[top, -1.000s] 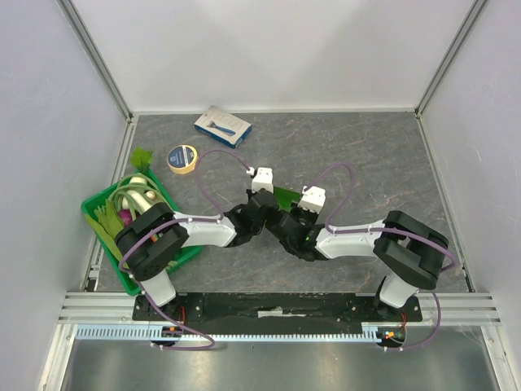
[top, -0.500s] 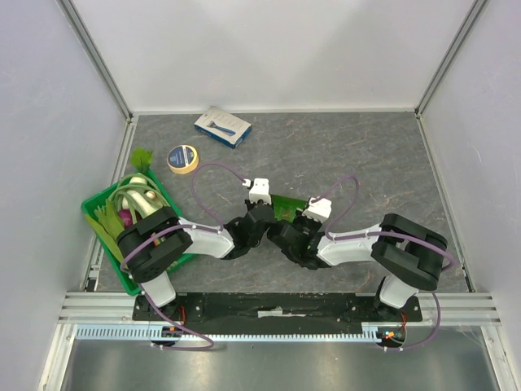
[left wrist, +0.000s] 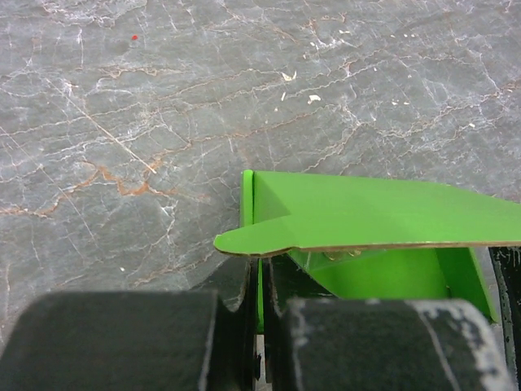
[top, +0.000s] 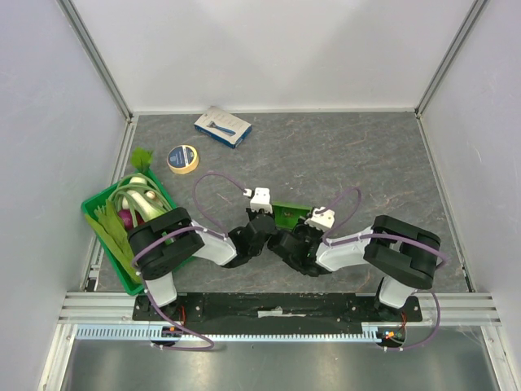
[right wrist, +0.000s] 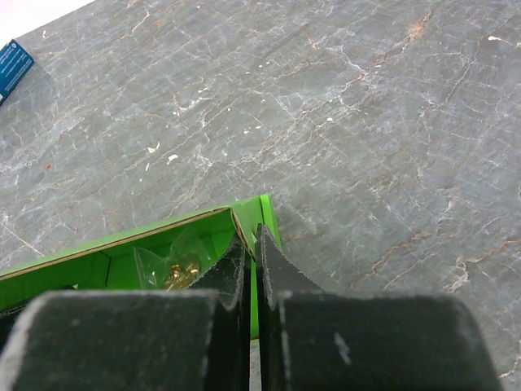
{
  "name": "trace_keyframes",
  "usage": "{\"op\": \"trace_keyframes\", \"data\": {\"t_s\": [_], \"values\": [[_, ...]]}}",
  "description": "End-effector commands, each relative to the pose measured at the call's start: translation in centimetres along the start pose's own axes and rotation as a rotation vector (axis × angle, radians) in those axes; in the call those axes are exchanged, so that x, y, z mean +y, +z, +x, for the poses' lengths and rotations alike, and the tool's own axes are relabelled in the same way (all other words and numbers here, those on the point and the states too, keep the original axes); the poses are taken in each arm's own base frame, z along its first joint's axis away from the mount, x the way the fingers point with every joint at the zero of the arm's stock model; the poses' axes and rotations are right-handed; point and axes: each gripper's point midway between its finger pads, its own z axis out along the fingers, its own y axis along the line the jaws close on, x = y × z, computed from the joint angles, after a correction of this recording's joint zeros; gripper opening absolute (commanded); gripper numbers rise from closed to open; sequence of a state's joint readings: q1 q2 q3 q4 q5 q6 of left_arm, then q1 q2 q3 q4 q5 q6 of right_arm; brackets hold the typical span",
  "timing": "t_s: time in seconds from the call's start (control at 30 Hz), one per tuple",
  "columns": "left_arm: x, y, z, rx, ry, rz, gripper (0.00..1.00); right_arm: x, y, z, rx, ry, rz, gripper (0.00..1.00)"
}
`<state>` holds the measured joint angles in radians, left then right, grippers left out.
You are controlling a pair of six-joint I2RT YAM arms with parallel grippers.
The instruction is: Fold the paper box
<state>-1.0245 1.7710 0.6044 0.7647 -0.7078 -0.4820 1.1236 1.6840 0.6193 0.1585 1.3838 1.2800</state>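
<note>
The paper box [top: 288, 214] is a lime-green card piece lying on the table between my two wrists. In the left wrist view the paper box [left wrist: 366, 213] has one rounded flap folded over its open inside. My left gripper [left wrist: 260, 277] is shut on its upright left wall. In the right wrist view the paper box [right wrist: 114, 259] shows a small clear bag of gold bits [right wrist: 175, 273] inside. My right gripper [right wrist: 252, 248] is shut on the box's right wall near the corner. From above, the left gripper [top: 271, 230] and right gripper [top: 298, 234] sit close together at the box's near side.
A bright green crate [top: 96, 218] with vegetables stands at the left, close to my left arm. A yellow tape roll [top: 182, 159] and a blue-and-white carton [top: 222, 126] lie at the back left. Grey walls close in the table.
Both arms have drawn back toward the near edge, bringing the paper box with them; it now lies nearer. Both grips are unchanged.
</note>
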Motion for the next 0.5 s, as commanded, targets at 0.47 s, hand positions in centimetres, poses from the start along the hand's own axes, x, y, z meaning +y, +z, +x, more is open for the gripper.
{"op": "trace_keyframes", "data": {"t_s": [0.47], "values": [[6.0, -2.0, 4.3, -0.005, 0.129, -0.254, 0.02, -5.3, -2.7, 0.9, 0.187, -0.368, -0.078, 0.33]]}}
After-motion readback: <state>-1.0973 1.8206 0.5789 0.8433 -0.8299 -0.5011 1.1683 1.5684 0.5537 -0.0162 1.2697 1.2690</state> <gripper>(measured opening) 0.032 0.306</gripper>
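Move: The paper box stands open between my hands, its raised lid hinged at the far side. Its middle lies some 6 cm to my left hand's right, level front to back and about 5 cm below. From my right hand it lies about 5 cm left, 1 cm ahead and 5 cm below. Inside it, a small plastic packet sits roughly 4 cm left, 2 cm ahead and 6 cm below my right hand. With both hands at the ends of the lid's tuck flap, I draw it back and down over the open box. My left hand goes some 1.5 cm and stays shut at its corner. My right hand starts the same way, then opens about a third, lets go of its corner and keeps drawing back, about 3 cm in all, tipping down slightly. ##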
